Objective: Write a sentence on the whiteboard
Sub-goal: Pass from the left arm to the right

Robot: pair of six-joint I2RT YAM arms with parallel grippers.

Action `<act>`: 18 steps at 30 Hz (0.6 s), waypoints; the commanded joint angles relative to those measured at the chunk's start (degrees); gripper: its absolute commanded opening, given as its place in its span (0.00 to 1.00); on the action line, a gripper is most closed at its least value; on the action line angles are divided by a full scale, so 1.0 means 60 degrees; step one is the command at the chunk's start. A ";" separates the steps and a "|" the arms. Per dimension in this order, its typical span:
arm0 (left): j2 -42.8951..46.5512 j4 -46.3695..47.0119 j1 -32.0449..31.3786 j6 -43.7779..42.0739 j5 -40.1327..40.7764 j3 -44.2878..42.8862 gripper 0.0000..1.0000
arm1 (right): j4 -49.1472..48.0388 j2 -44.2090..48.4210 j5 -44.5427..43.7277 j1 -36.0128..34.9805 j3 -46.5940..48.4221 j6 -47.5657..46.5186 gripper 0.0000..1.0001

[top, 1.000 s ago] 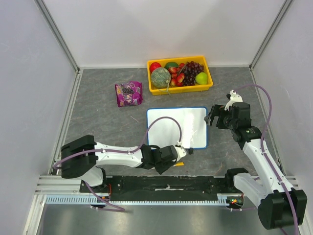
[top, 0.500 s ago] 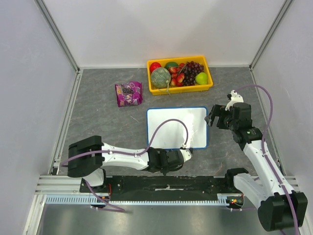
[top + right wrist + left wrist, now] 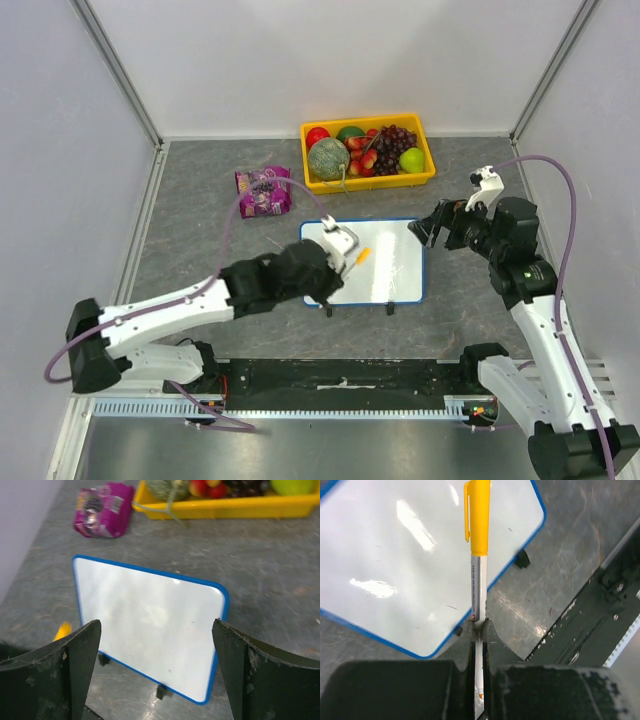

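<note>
The whiteboard (image 3: 385, 262) lies flat on the grey table, blue-rimmed on small black feet; no sentence shows on its white face (image 3: 405, 555), only faint specks. My left gripper (image 3: 342, 262) hovers over the board's left part, shut on the white barrel of a marker (image 3: 477, 587). The marker's orange-yellow cap (image 3: 478, 512) points away over the board. In the left wrist view the left gripper (image 3: 479, 630) pinches the barrel tightly. My right gripper (image 3: 440, 226) hangs open by the board's far right corner. In its own view the right gripper (image 3: 156, 624) frames the board (image 3: 150, 620) with nothing between the fingers.
A yellow tray (image 3: 420, 178) of fruit stands behind the board. A purple snack bag (image 3: 262, 191) lies to the tray's left. Grey walls close in three sides, and a black rail (image 3: 340, 378) runs along the near edge.
My left gripper closed on the marker at the near table edge, lifted it and swung it over the board's left part. The right arm rose, still open.
</note>
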State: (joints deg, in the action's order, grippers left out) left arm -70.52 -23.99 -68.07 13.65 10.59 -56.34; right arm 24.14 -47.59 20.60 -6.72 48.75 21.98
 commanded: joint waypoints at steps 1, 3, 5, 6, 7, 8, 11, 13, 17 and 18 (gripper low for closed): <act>0.1248 0.0175 0.1747 0.0567 -0.2416 -0.0235 0.02 | -0.0959 0.0242 0.2393 -0.0183 0.0546 0.0321 0.98; 0.1673 0.0247 0.2655 0.0640 -0.3313 -0.0308 0.02 | -0.1603 0.0184 0.3315 -0.0373 0.0459 0.0686 0.98; 0.2011 0.0306 0.3315 0.0640 -0.4134 -0.0424 0.02 | -0.2452 0.0125 0.3917 -0.0665 0.0226 0.1387 0.98; 0.2128 0.0350 0.3608 0.0640 -0.4559 -0.0512 0.02 | -0.3080 0.0110 0.4080 -0.0913 0.0094 0.1695 0.98; 0.2217 0.0365 0.3858 0.0640 -0.4911 -0.0614 0.02 | -0.3535 0.0066 0.4110 -0.1148 -0.0038 0.1930 0.98; 0.2246 0.0365 0.4020 0.0669 -0.5248 -0.0717 0.02 | -0.3917 0.0052 0.4067 -0.1469 -0.0170 0.2208 0.98; 0.2218 0.0467 0.4241 0.0684 -0.6054 -0.0996 0.02 | -0.5323 -0.0138 0.3877 -0.2451 -0.0390 0.2985 0.98; 0.2188 0.0672 0.4241 0.0771 -0.6465 -0.1055 0.02 | -0.6085 -0.0431 0.3759 -0.3037 -0.0449 0.3439 0.98; 0.2130 0.1272 0.4271 0.1050 -0.7271 -0.1055 0.02 | -0.6645 -0.1221 0.3481 -0.3961 -0.0303 0.3632 0.96; 0.2130 0.1331 0.4256 0.1108 -0.7360 -0.1069 0.02 | -0.6762 -0.1368 0.3408 -0.4108 -0.0289 0.3661 0.94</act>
State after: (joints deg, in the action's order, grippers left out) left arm -57.71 -20.58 -42.81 17.19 -25.39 -60.69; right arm -7.97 -52.86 41.58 -28.03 46.41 40.03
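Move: The left hand already holds the marker, cap end pointing ahead and to its right; the waiting right gripper is some 11 cm ahead of it, 17 cm to the right and 7 cm higher. From the open right hand the marker's middle lies about 15 cm left, 9 cm back and 7 cm down. The whiteboard's middle is 13 cm left, 3 cm back and 24 cm below the right hand; the fruit tray is 22 cm ahead and 12 cm left. Its pinch on the marker unbroken, the left hand carries it about 13 cm up, swinging forward and left at first, then easing partly back, while rolling its left side down. The right hand sweeps in some 15 cm leftward, also rising and drawing back, turning roughly 40 degrees counter-clockwise with its left side tipping up, fingers wide open towards the cap. ##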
